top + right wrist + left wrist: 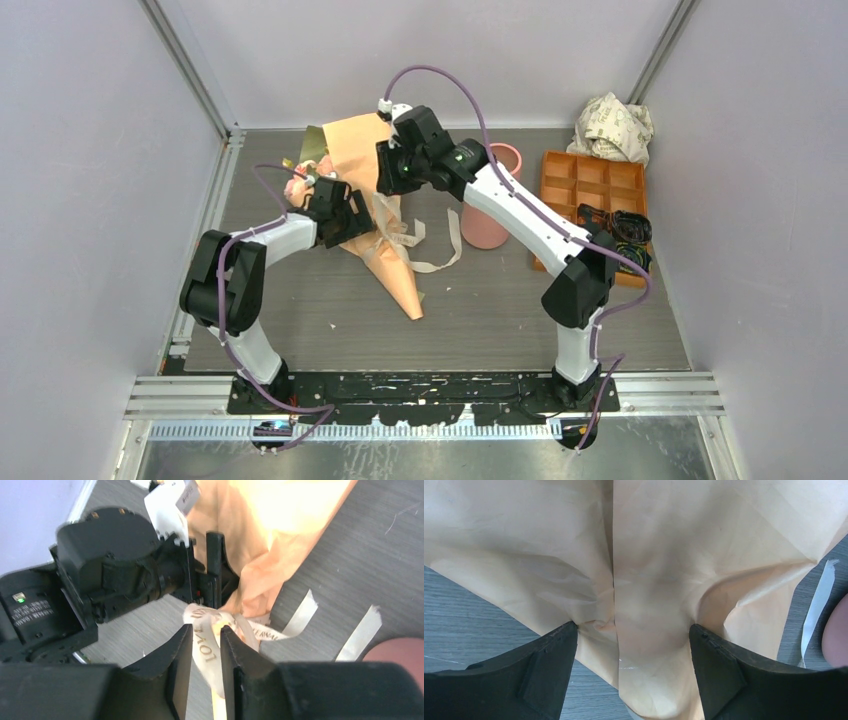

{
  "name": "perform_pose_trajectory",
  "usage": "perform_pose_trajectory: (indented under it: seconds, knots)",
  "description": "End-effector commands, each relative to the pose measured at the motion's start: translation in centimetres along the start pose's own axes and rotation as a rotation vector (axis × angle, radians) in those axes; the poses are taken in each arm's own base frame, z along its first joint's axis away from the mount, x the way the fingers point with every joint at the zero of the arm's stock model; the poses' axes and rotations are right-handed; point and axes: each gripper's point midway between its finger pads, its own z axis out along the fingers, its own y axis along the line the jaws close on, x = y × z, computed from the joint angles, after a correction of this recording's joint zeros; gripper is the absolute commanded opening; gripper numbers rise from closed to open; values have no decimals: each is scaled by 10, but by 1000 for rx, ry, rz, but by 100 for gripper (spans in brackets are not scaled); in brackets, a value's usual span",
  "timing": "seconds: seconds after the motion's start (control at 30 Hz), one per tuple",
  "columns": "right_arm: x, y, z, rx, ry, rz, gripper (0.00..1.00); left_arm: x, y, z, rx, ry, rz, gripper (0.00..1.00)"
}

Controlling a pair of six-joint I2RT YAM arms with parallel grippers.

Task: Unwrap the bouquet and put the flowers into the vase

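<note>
The bouquet (pixel 395 272), a peach paper cone, lies on the table with its tip toward the arms. Several pink and peach flowers show beside the paper at its back left. My left gripper (pixel 348 215) straddles the cone's middle, and in the left wrist view the left gripper (pixel 631 628) has both fingertips pressed into the creased paper (pixel 649 570). My right gripper (pixel 206 630) stands slightly open, and the beige printed ribbon (pixel 200 617) runs loosely through the gap. The salmon-pink vase (pixel 488 225) stands upright just right of the bouquet, partly behind the right arm.
An orange compartment tray (pixel 590 180) holding black items sits at the right. Crumpled white printed paper (pixel 612 125) lies in the back right corner. Loose ribbon tails (pixel 432 262) trail on the table between cone and vase. Walls close in the sides and back.
</note>
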Motion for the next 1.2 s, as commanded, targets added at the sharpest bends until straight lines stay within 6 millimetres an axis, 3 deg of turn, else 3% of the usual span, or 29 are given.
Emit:
perform_pose_trajectory:
  seconds: [0.0, 0.13, 0.23, 0.33, 0.43, 0.5, 0.57, 0.73, 0.93, 1.17]
  knots:
    - [-40, 3, -10, 15, -83, -53, 35, -3, -4, 2, 33, -19, -6, 82]
    - [-40, -10, 21, 54, -38, -48, 45, -3, -6, 2, 43, -14, -11, 82]
    - [-39, -37, 36, 143, -13, -1, 49, -3, -6, -1, 41, -8, -11, 81]
    - [-31, -49, 27, 179, -23, 12, 53, -5, -5, -10, 36, -17, -1, 82]
    - [-21, -59, 3, 214, -70, 0, 67, -14, -5, -24, 29, -55, 7, 82]
    - [-3, -70, -8, 255, -55, 6, 71, -25, -8, -34, 32, -93, 11, 82]
    - [23, -81, -4, 275, 1, 21, 72, -34, -13, -44, 45, -119, 15, 82]
    - [71, -89, 29, 238, 116, 119, 73, -47, -20, -60, 58, -156, 25, 82]
    - [93, -93, 65, 205, 195, 127, 73, -42, -15, -63, 44, -141, 29, 82]
    - [114, -98, 85, 156, 236, 166, 73, -43, -16, -65, 51, -148, 25, 82]
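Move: The ribbon's raised end is already up between the right fingertips; its tied band around the wrap lies nearly straight below that hand, about 22 cm down, 3 cm back and 1 cm left. From the right hand, the vase stands some 20 cm right and 2 cm ahead, its middle 14 cm lower; the flower heads lie about 15 cm left and 13 cm ahead, 20 cm below. From the left hand, the band is roughly 5 cm back, 4 cm right and 2 cm down. The raised ribbon is let go as the right fingers spread wide, the hand first reaching about 6 cm forward with a slight rise. That hand then swings back and right and sinks steeply, ending some 18 cm lower, open over the wrap's right edge beside the ribbon knot, its fingers tipped further down. The left hand, still open, lifts off the paper by about 5 cm. ##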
